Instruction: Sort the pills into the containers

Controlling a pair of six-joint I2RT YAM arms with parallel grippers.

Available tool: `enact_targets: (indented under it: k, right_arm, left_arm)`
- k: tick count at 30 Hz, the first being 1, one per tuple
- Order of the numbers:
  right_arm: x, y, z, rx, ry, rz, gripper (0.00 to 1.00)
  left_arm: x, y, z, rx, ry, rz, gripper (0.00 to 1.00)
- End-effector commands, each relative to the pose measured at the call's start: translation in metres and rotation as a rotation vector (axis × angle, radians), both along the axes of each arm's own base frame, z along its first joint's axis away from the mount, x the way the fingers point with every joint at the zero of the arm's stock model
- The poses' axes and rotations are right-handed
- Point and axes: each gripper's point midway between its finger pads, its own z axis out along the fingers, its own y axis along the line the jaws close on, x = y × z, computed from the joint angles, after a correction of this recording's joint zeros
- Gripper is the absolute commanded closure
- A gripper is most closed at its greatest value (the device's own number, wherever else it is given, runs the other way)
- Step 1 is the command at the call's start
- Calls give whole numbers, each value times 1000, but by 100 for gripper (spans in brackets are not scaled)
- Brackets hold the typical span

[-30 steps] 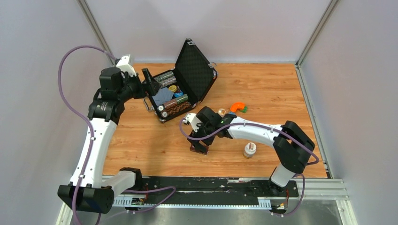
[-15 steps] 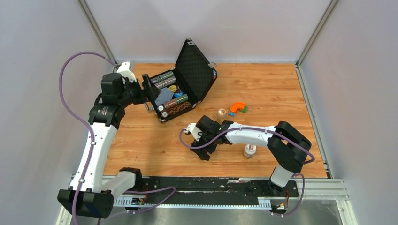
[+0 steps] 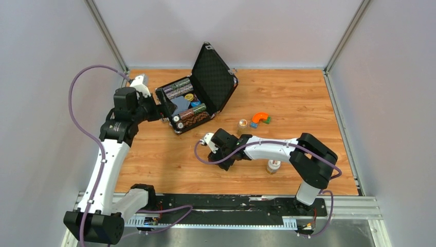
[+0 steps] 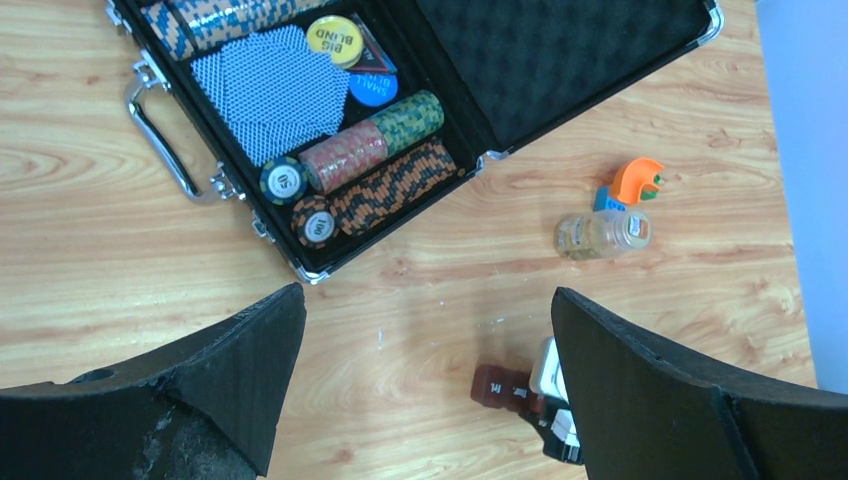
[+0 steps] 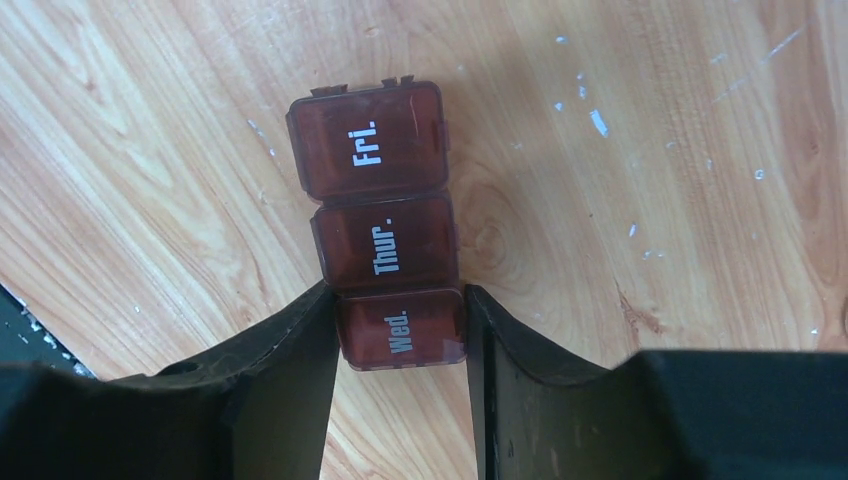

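The containers (image 5: 385, 190) are a dark brown strip of three lidded compartments marked Fri., Thur. and Wed., lying flat on the wooden table with all lids down. My right gripper (image 5: 398, 292) is shut on the Wed. end, one finger against each side. The left wrist view shows the containers (image 4: 505, 385) poking out from under the right gripper (image 4: 555, 425). From above, the right gripper (image 3: 228, 160) covers them. My left gripper (image 4: 425, 292) is open and empty, hovering by the black case (image 3: 212, 77). No loose pills show.
The open black case (image 4: 560, 50) at the back left holds poker chips and cards. A small clear bottle (image 3: 242, 123) lies beside an orange piece (image 3: 261, 118) at mid table. Another small bottle (image 3: 273, 165) stands next to the right forearm.
My right gripper has drawn back toward the near edge and closed its fingers onto the Wed. end of the strip. The left arm has shifted slightly down and right, still open.
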Motion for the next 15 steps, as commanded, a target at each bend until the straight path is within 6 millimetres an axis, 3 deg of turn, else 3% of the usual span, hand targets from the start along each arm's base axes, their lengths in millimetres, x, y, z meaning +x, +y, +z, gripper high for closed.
enact_targets:
  k: [1, 5, 8, 15]
  right_arm:
    - [17, 15, 24, 95, -60, -89, 65]
    - [27, 29, 50, 232, -34, -167, 67]
    - [37, 40, 74, 340, -13, -193, 67]
    - [59, 47, 112, 463, -30, -230, 66]
  left_arm:
    - [-2, -3, -7, -47, 15, 21, 0]
    - [-6, -20, -29, -143, 70, -28, 0]
    - [-17, -48, -52, -292, 140, -121, 2]
    - [-24, -99, -62, -436, 106, -279, 3]
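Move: Down near the table and already pinching the Wed. end of the brown pill organizer, the right hand has the open left gripper about 17 cm to its left, 12 cm farther out and 26 cm higher. From the right hand, the glass jar stands 12 cm ahead and 8 cm right, the white bottle 19 cm right and 2 cm back. For the left hand, the organizer lies roughly 12 cm back, 15 cm right and 26 cm below; the chip case's tray is 9 cm ahead, 5 cm right and 25 cm below. Lifting the pill organizer in its kept pinch, the right hand rises about 5 cm while going forward 4 cm and slightly left, its left side rolling up and the hand turning a little clockwise. The left hand, fingers staying wide open and empty, sinks some 10 cm, swings right and a bit back to meet it, tipping down and rolling its left side lower. ##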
